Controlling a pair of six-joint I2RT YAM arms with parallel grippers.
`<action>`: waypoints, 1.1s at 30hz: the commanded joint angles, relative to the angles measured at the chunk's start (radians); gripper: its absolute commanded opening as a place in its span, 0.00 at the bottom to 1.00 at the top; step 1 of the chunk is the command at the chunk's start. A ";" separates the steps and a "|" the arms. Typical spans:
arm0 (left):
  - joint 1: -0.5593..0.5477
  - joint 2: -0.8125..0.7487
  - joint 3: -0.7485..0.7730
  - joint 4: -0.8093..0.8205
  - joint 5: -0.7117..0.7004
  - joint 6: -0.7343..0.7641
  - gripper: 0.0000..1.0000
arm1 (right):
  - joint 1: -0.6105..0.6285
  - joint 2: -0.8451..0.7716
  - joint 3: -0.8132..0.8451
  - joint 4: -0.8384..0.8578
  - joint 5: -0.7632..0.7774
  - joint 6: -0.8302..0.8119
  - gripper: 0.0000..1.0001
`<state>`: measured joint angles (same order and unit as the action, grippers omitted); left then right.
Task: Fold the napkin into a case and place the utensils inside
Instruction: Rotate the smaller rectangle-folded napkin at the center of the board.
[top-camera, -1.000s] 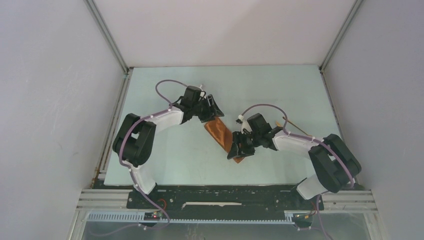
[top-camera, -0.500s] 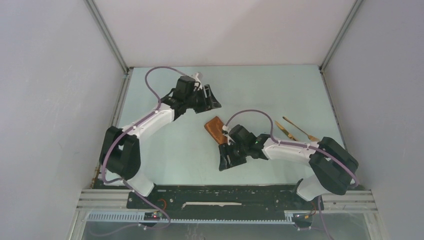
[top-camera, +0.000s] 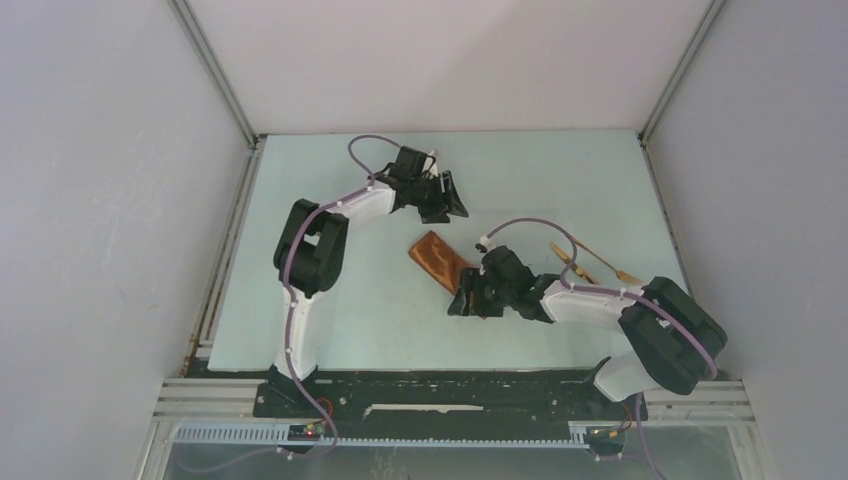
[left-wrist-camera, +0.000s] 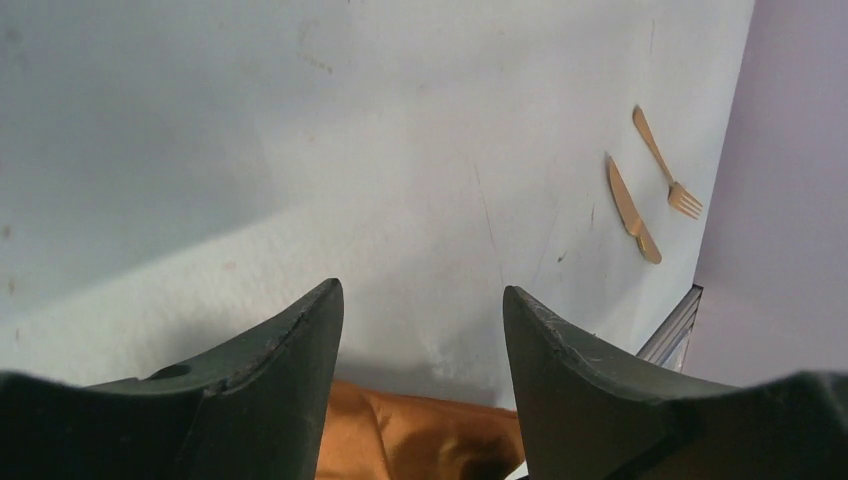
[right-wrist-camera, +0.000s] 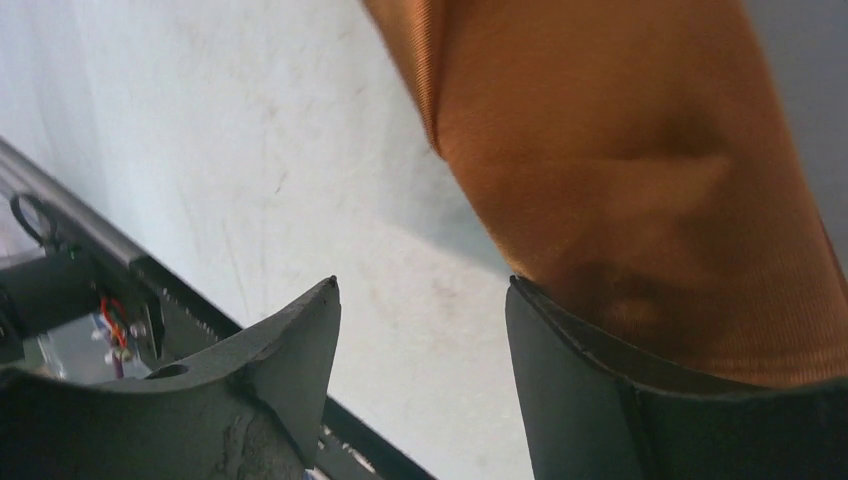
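The rust-orange napkin (top-camera: 438, 258) lies on the table as a narrow folded case, slanting from back left to front right. My left gripper (top-camera: 452, 203) hangs open just behind its far end, and the cloth (left-wrist-camera: 420, 440) shows low between the left fingers, not gripped. My right gripper (top-camera: 463, 300) is open at the near end. In the right wrist view its right finger (right-wrist-camera: 600, 400) lies against the cloth (right-wrist-camera: 620, 150), while the left finger is over bare table. The golden utensils, a knife (top-camera: 570, 260) and a fork (top-camera: 602, 260), lie right of the case, also seen as knife (left-wrist-camera: 631, 210) and fork (left-wrist-camera: 664, 163).
The pale green table (top-camera: 330, 290) is walled on three sides by grey panels. A black rail and aluminium frame (top-camera: 450, 395) run along the near edge, and the rail (right-wrist-camera: 90, 240) shows in the right wrist view. The right arm's cable loops above the utensils.
Both grippers are open near the ends of the napkin. The left arm moved to the back and swung right. The right gripper dipped left, then returned to the near end.
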<state>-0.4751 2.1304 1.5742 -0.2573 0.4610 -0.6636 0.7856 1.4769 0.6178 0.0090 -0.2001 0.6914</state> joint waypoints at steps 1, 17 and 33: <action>-0.003 0.088 0.132 -0.082 0.045 0.058 0.65 | -0.106 -0.017 -0.055 -0.018 0.107 -0.025 0.70; 0.008 -0.181 -0.272 -0.121 -0.141 0.066 0.65 | -0.470 0.435 0.472 -0.081 -0.221 -0.164 0.69; 0.010 -0.386 -0.484 -0.070 -0.156 0.070 0.65 | -0.510 0.345 0.435 -0.183 -0.318 -0.116 0.68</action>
<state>-0.4686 1.7409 1.1324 -0.3603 0.3149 -0.6086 0.2932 1.8923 1.1355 -0.2577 -0.4679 0.5022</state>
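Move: The folded napkin slants from far left to near right; its middle is about 16 cm back and 1 cm left of the raised left hand, some 6 cm below it, with its far-left end about 6 cm back and 9 cm left. From the low right hand, the napkin's middle lies about 10 cm ahead, 3 cm left and 2 cm down. At that same level the knife is 14 cm ahead and 30 cm right, the fork 15 cm ahead and 39 cm right. The right hand, low at the napkin's near-right end with fingers still open, sweeps that end forward about 21 cm, bearing some 6 cm right early on and turning about 15 degrees clockwise, then draws back 4–5 cm beside the napkin's right edge. Meanwhile the open left hand sinks about 4 cm beyond the far-left end, sweeps back about 10 cm and left 8 cm to swing that end towards the base, then rises nearly 4 cm over the napkin's left edge. ##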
